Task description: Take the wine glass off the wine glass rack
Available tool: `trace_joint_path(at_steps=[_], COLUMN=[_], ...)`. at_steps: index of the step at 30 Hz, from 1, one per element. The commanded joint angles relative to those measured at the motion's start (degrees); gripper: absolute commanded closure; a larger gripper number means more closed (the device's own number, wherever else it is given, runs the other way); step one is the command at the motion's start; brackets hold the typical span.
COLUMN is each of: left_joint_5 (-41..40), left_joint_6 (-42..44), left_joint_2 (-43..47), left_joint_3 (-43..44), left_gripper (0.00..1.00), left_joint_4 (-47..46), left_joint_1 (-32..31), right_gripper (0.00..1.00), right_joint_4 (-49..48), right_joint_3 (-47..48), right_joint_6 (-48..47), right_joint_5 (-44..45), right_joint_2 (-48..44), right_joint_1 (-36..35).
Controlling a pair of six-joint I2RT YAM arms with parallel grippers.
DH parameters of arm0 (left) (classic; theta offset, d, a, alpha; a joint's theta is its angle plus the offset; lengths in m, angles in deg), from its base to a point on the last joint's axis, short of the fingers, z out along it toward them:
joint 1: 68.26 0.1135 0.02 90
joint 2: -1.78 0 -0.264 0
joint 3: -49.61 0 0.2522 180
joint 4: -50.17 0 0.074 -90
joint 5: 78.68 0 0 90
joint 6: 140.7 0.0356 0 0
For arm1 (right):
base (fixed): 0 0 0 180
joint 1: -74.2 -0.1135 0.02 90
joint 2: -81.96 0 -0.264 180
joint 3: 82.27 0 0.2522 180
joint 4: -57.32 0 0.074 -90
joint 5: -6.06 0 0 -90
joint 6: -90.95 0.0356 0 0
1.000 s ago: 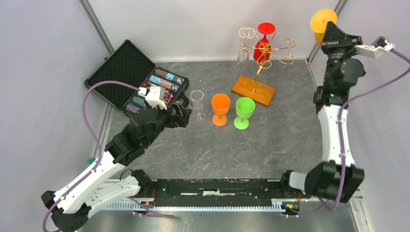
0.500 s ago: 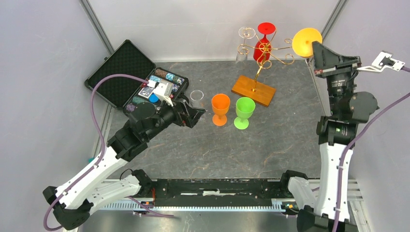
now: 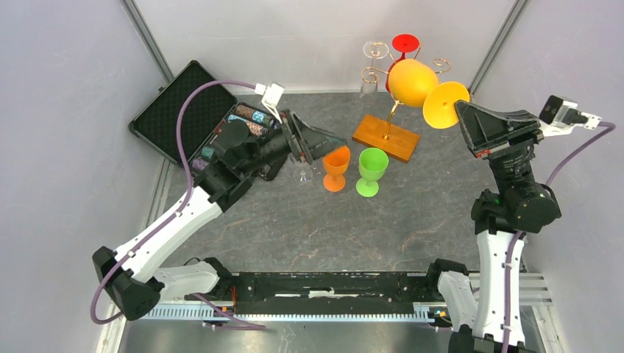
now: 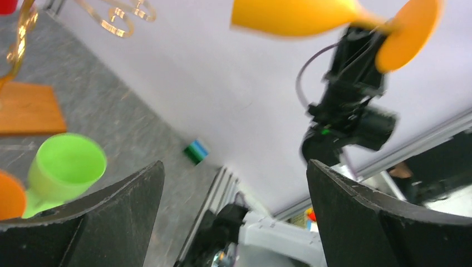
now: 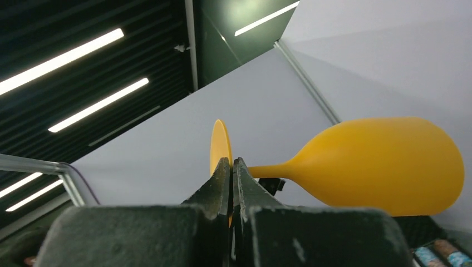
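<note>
My right gripper (image 3: 462,115) is shut on the foot disc of a yellow wine glass (image 3: 413,82) and holds it on its side in the air, in front of the wine glass rack (image 3: 385,137). In the right wrist view my gripper (image 5: 232,168) pinches the disc edge, and the glass bowl (image 5: 384,164) points right. The rack's gold wire arms still carry a red glass (image 3: 404,43) and a clear one (image 3: 370,82). My left gripper (image 3: 329,144) is open and empty, raised by the orange glass (image 3: 335,165). In the left wrist view my left gripper (image 4: 234,217) faces the yellow glass (image 4: 295,16).
An orange glass, a green glass (image 3: 371,170) and a clear glass (image 3: 300,163) stand upright on the table left of the rack. An open black case (image 3: 193,103) with poker chips lies at the back left. Grey walls close in the sides.
My right arm has swung the yellow glass left and to the front, tipping it sideways in front of the rack. My left arm has risen and swung right towards the standing glasses.
</note>
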Motion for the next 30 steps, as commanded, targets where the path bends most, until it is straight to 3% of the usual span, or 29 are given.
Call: trace_joint_path(at_steps=[1,5,10,17,24,30], left_joint_5=[8.9,11.2,12.3,16.2,19.3,21.1], left_joint_6=[-20.1,-28.6,-33.9,-43.3,-47.0,-47.1], left_joint_2=[-4.7,-12.3,-20.0,-24.1,-24.5,-22.3], left_joint_3=[2.3,6.6,11.2,13.6,15.3,12.0], left_gripper=[0.0,0.0,0.02,0.2,0.38,0.6], left_joint_4=[-22.1,-31.3,-36.6,-47.6,-50.2,-48.4], left_joint_1=[5.1,5.7,6.0,5.9,4.7,3.3], right_gripper=[1.0,1.0,1.0,1.0,1.0,1.0], right_joint_4=[-10.8,-18.8,-19.5,-27.2,-28.8,-29.9], right_joint_3=[-2.4,-8.2,-10.9,-15.0,-19.2,-23.3], right_joint_6=[10.7,18.3,19.3,23.5,22.4,21.6], right_joint_5=[-2.2,-1.2,-0.4,3.4,5.6,8.0], right_joint_2=[0.0,0.7,-0.4,1.5,3.7,5.4], right_joint_1=[-1.7,-3.1,-5.0,-7.0,-11.3,-11.5])
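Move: The left hand is empty and wide open. The yellow wine glass, its foot still pinched by the right hand, has its middle some 14 cm to the left hand's right, 4 cm ahead and 15 cm up. Well below, the green glass stands about 8 cm ahead and 10 cm right, the orange glass 8 cm straight ahead. From the right hand, the left gripper it brings the glass to lies some 22 cm left, 3 cm ahead and 15 cm down, the rack base about 25 cm ahead and 7 cm left. The left hand climbs about 10 cm to the mouth of the yellow glass, swinging out forward and to the right before easing back, while its fingers turn clockwise and tip upward and then close from wide open to about half, straddling the bowl's rim with no grip yet. To meet it, the right hand keeps its pinch on the foot, sinks some 7 cm and turns about 25 degrees counter-clockwise while tilting its left side up, so the bowl swings towards the left fingers. ##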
